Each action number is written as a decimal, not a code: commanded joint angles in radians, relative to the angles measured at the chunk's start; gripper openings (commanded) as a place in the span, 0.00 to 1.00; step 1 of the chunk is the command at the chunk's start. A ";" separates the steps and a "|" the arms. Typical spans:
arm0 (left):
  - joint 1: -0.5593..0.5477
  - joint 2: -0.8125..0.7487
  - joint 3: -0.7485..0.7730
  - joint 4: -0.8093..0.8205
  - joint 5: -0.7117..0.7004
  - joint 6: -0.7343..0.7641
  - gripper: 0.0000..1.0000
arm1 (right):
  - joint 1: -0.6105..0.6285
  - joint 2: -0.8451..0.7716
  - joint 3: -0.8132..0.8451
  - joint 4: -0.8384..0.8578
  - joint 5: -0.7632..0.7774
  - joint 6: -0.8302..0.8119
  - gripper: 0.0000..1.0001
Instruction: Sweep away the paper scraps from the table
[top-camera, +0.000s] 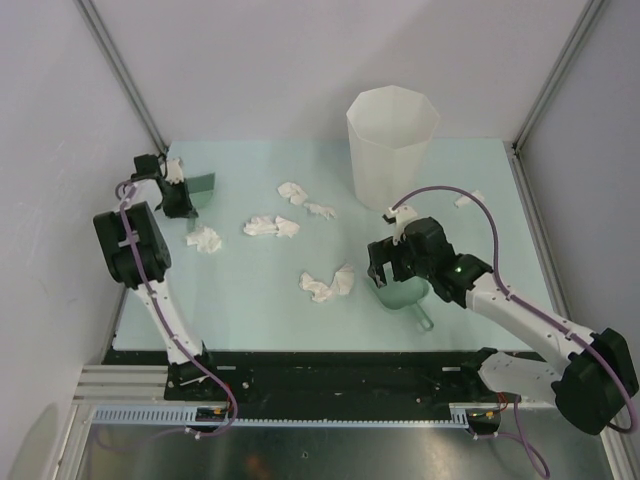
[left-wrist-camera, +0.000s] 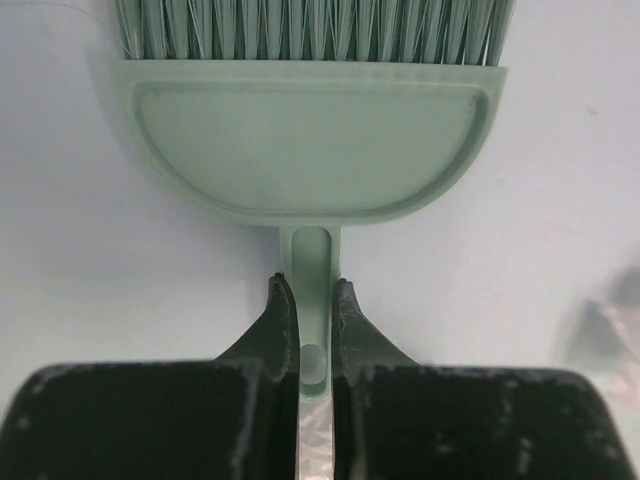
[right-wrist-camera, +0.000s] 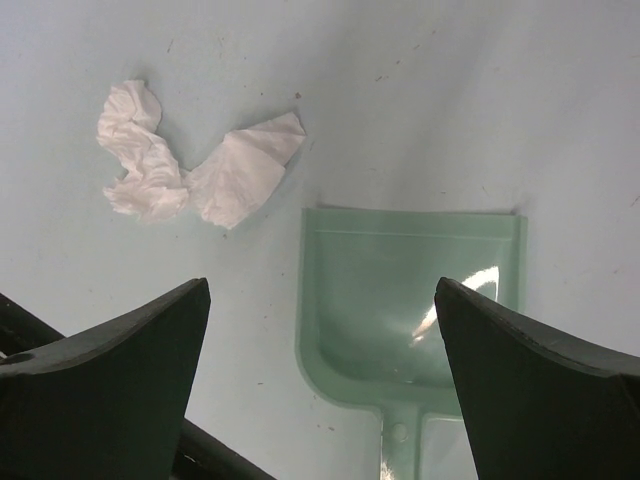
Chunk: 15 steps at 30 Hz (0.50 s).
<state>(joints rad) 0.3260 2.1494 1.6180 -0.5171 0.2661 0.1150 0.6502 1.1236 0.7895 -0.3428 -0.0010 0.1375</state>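
Observation:
Several white paper scraps lie on the mint-green table (top-camera: 250, 300): one (top-camera: 204, 239) near the left arm, one (top-camera: 272, 226) and two small ones (top-camera: 292, 190) (top-camera: 320, 210) mid-table, one (top-camera: 328, 285) left of the dustpan, one (top-camera: 467, 199) right of the bin. My left gripper (top-camera: 180, 196) is shut on the handle of a green brush (left-wrist-camera: 310, 150), its fingers (left-wrist-camera: 280, 320) clamping the handle. My right gripper (top-camera: 388, 268) is open and empty, hovering over the green dustpan (right-wrist-camera: 410, 300). A scrap (right-wrist-camera: 190, 165) lies ahead and left of the pan.
A tall white faceted bin (top-camera: 392, 145) stands at the back right of the table. Grey walls and metal rails enclose the table. The dustpan's handle (top-camera: 423, 318) points toward the near edge. A blurred scrap (left-wrist-camera: 605, 335) shows at the right edge of the left wrist view.

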 joint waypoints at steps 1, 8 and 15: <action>-0.016 -0.138 -0.023 -0.041 0.206 -0.090 0.00 | 0.020 -0.045 0.022 0.002 0.035 0.007 1.00; -0.048 -0.293 -0.073 -0.035 0.346 -0.185 0.00 | 0.072 -0.070 0.024 0.054 0.076 0.037 1.00; -0.126 -0.413 -0.199 0.005 0.421 -0.261 0.00 | 0.241 -0.131 0.024 0.306 0.260 0.096 1.00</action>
<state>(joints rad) 0.2455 1.8183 1.4887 -0.5465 0.5804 -0.0589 0.7925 1.0325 0.7895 -0.2680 0.1246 0.1905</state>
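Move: My left hand is shut on the brush handle. The middle scraps lie about 22 cm to its right and 4 cm back; the nearest scrap is some 8 cm back and 4 cm right, and the far scraps 32 cm right and 4 cm ahead, all 1 or 2 cm lower. My open right hand hovers about 12 cm above the dustpan, whose pan is some 5 cm right; the front scraps lie 13 cm left, level. Keeping my grip on the brush handle, I swing my left hand up about 12 cm and right about 10 cm, drawing back slightly, over the table towards the middle scraps, while the wrist rolls right side up and the fingers tip upward, some 20 degrees in all. My right hand, still open and empty, rises about 4 cm and eases left, away from the dustpan. ##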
